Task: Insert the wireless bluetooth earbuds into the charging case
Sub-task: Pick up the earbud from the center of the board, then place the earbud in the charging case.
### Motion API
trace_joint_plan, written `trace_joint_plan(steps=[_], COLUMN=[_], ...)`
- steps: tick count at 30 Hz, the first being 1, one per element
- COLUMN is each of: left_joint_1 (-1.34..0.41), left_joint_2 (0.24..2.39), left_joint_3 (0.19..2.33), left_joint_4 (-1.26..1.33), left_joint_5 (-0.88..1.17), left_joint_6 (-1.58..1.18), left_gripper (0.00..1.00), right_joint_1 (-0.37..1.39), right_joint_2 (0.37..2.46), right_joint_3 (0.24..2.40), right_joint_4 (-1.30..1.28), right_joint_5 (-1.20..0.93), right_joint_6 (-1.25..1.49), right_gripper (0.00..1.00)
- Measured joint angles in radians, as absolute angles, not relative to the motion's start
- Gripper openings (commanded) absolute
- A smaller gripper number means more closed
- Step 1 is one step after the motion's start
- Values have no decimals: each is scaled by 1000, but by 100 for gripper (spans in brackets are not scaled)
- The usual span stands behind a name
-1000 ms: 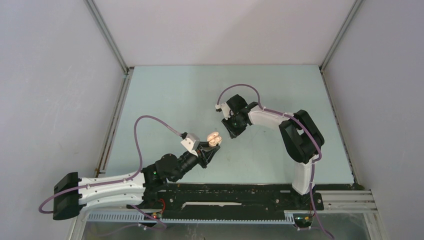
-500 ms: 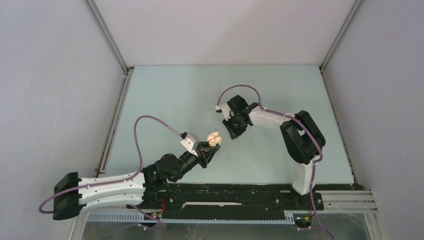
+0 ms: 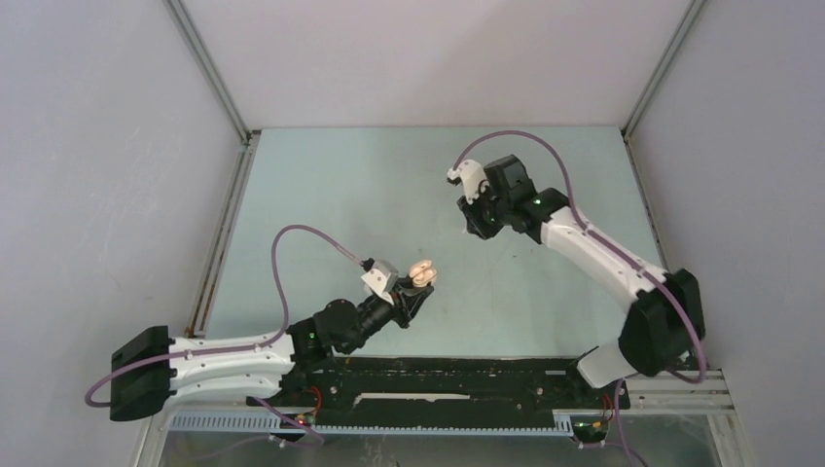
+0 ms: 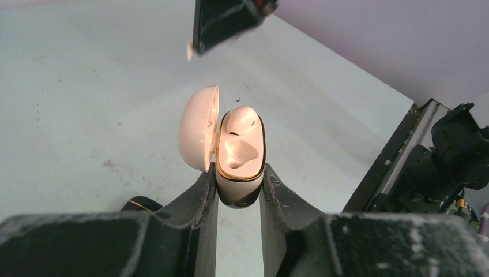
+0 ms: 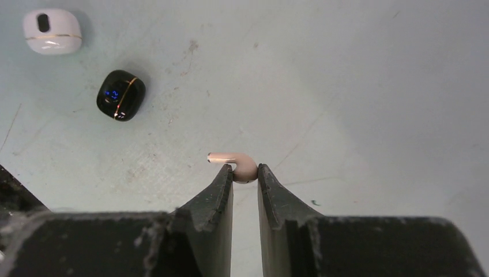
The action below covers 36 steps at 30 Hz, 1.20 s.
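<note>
My left gripper is shut on the base of a beige-pink charging case. The case's lid hangs open to the left. One matching earbud sits in the case's far slot, and the near slot looks hollow. From above, the case is held up near the table's middle. My right gripper is shut on the head of a beige-pink earbud, its stem pointing left. That gripper hangs behind and to the right of the case, apart from it.
A white case and a black case with blue lights lie shut on the table at the right wrist view's upper left. A dark rounded thing with a gold line peeks out beside my left finger. Metal rails border the table.
My right arm has pulled away from the open case toward the back right and stretched out. My left arm has shifted slightly with the case still held.
</note>
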<state>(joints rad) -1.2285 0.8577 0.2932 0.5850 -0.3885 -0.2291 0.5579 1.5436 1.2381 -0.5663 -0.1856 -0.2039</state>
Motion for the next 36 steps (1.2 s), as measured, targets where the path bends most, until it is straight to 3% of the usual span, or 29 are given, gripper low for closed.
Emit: trace_joint_plan(steps=[14,25,31,36], left_joint_1=[-1229,-1229,-1229,-1229], left_joint_2=[1039,1067,1064,1055], left_joint_3=[303,346,346,346], left_joint_4=[695,733,740,760], left_joint_5=[-371,-263,-205,-160], left_joint_6=[-235,-195,-137,-113], left_gripper=[0,0,0,0], right_joint_1=[527,841,1127,1238], right_joint_2=[1234,932,796,807], right_joint_3=[1234,1210,1034,929], right_joint_4=[-595,-599,-497,-404], right_joint_5=[-130,-50,132,258], right_joint_6=[-583,-835,-1003,-1088], right_gripper=[0,0,0,0])
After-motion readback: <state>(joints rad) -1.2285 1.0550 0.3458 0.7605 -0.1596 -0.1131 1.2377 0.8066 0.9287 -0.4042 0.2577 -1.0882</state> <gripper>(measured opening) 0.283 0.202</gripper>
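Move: The right hand already holds the earbud, clear of the board. The open pink case in the left hand lies about 14 cm back, 9 cm left and some 5 cm above it; on the table about 13 cm below the right hand are the black case, 6 cm back and 11 cm left, and the white case, 5 cm back and 20 cm left. For the left hand, the earbud is some 14 cm ahead, 9 cm right and 5 cm lower. Up and then back towards the pink case, the right hand carries the earbud, rising about 20 cm before sinking 4 and drawing back about 15 cm, while the wrist swings the fingers up from steeply down to nearly level. The left hand keeps its grip on the case and shifts about 5 cm right to meet it, dipping slightly, then rising and turning a little clockwise. ##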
